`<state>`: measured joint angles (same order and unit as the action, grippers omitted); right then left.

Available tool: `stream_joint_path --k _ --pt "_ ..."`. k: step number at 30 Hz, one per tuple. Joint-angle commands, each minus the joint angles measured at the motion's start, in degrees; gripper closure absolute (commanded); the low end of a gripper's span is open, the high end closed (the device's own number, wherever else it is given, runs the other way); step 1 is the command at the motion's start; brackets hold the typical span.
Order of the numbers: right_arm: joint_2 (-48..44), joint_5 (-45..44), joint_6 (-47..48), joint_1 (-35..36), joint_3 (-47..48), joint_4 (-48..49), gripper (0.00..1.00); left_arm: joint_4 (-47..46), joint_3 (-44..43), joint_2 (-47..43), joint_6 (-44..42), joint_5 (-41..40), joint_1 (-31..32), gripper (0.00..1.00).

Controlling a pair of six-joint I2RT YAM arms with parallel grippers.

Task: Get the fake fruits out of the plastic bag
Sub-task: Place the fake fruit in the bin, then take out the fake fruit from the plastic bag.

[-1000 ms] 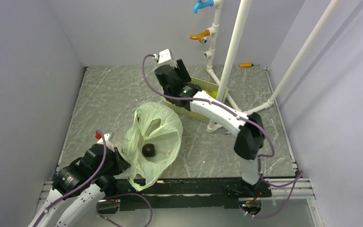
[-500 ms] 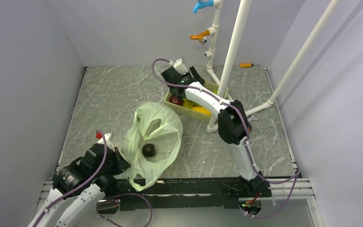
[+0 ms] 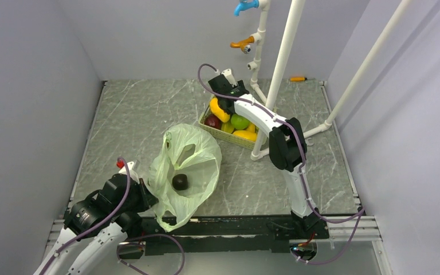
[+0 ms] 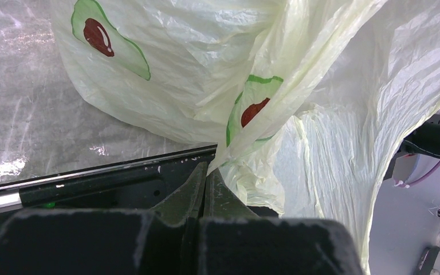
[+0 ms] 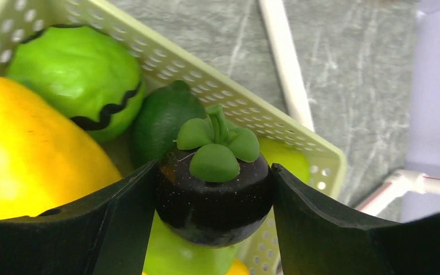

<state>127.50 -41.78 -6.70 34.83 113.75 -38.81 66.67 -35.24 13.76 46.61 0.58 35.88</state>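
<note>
The pale-green plastic bag (image 3: pixel 190 156) lies open on the table with one dark round fruit (image 3: pixel 179 181) inside it. My left gripper (image 3: pixel 144 193) is shut on the bag's edge; the left wrist view shows the film (image 4: pixel 275 86) pinched between the closed fingertips (image 4: pixel 208 166). My right gripper (image 3: pixel 229 100) hangs over the beige slotted tray (image 3: pixel 208 129) and is shut on a dark purple fruit with a green leaf cap (image 5: pixel 213 200). Below it lie a green ball with a zigzag band (image 5: pixel 74 71), a yellow fruit (image 5: pixel 28 154), bright green fruit (image 5: pixel 186 258) and a maroon one (image 3: pixel 212 121).
A plain dark green oval fruit (image 5: pixel 163 123) lies in the tray too. White pipe uprights (image 3: pixel 281 63) stand just right of the tray, with a base pipe (image 5: pixel 286 63) on the table. Grey walls enclose the table; a black rail (image 4: pixel 91 180) runs along its near edge.
My right arm has swung right and down, uncovering the fruits in the tray, and its gripper now sits over the tray's far end. The left arm and the bag have not moved.
</note>
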Motion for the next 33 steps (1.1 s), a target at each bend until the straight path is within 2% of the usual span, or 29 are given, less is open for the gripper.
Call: stream_joint_path --k 1,4,8,12,16,20,26,29,33 --pt "-0.4 8.7 -2.4 0.0 1.8 -0.1 0.33 -1.6 0.0 1.0 -0.7 0.7 -0.2 1.0" --pt "-1.0 9.7 -2.6 0.0 1.4 -0.4 0.13 -1.5 0.0 0.9 -0.6 0.7 -0.2 1.0" --pt "-4.1 10.3 -1.9 0.0 -1.8 1.1 0.01 -1.6 0.1 0.7 -0.6 0.7 -0.2 1.0" --pt "-8.8 13.0 -2.4 0.3 -4.1 0.5 0.01 -1.7 0.1 1.0 -0.7 0.9 -0.2 1.0" --pt "-17.7 18.8 -2.5 1.7 -11.4 3.8 0.01 -1.6 0.0 1.1 -0.8 0.8 -0.2 1.0" --pt "-30.2 28.9 -0.6 4.8 -22.0 11.2 0.01 -1.5 0.0 1.3 -0.6 0.8 -0.2 1.0" --pt "-46.2 40.4 4.7 13.8 -36.2 23.2 0.01 -0.7 -0.3 2.5 -0.6 1.4 -0.2 1.0" --pt "-51.0 53.9 9.0 17.8 -41.0 27.3 0.01 0.4 -0.4 3.3 -0.5 2.2 -0.2 1.0" --pt "-51.4 61.5 7.9 21.7 -45.3 31.5 0.03 0.9 0.2 4.8 -0.9 4.0 -0.2 1.0"
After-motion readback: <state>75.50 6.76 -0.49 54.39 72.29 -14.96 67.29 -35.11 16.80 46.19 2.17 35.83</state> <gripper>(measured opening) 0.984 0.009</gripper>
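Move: The purple mangosteen is still held between the right gripper's fingers over the far part of the bin; the bin's middle is about 6 cm back from this hand and 7 cm below. The yellow mango lies about 3 cm back and 7 cm left, the green apple some 8 cm back and 1 cm right, both about 5 cm lower. The dark fruit left in the bag is roughly 33 cm back, 22 cm left and 9 cm down. From the left gripper, the bin's middle is some 35 cm ahead, 27 cm right and 6 cm lower. Ease the right gripper a couple of centimetres left and slightly down, opening its fingers wide to let go of the mangosteen in the bin. Then pull back empty, slowly at first and then fast, about 25 cm back, up out of the bin and left towards the bag, turning the wrist some 60 degrees counter-clockwise. Keep the left gripper shut on the bag's edge. ##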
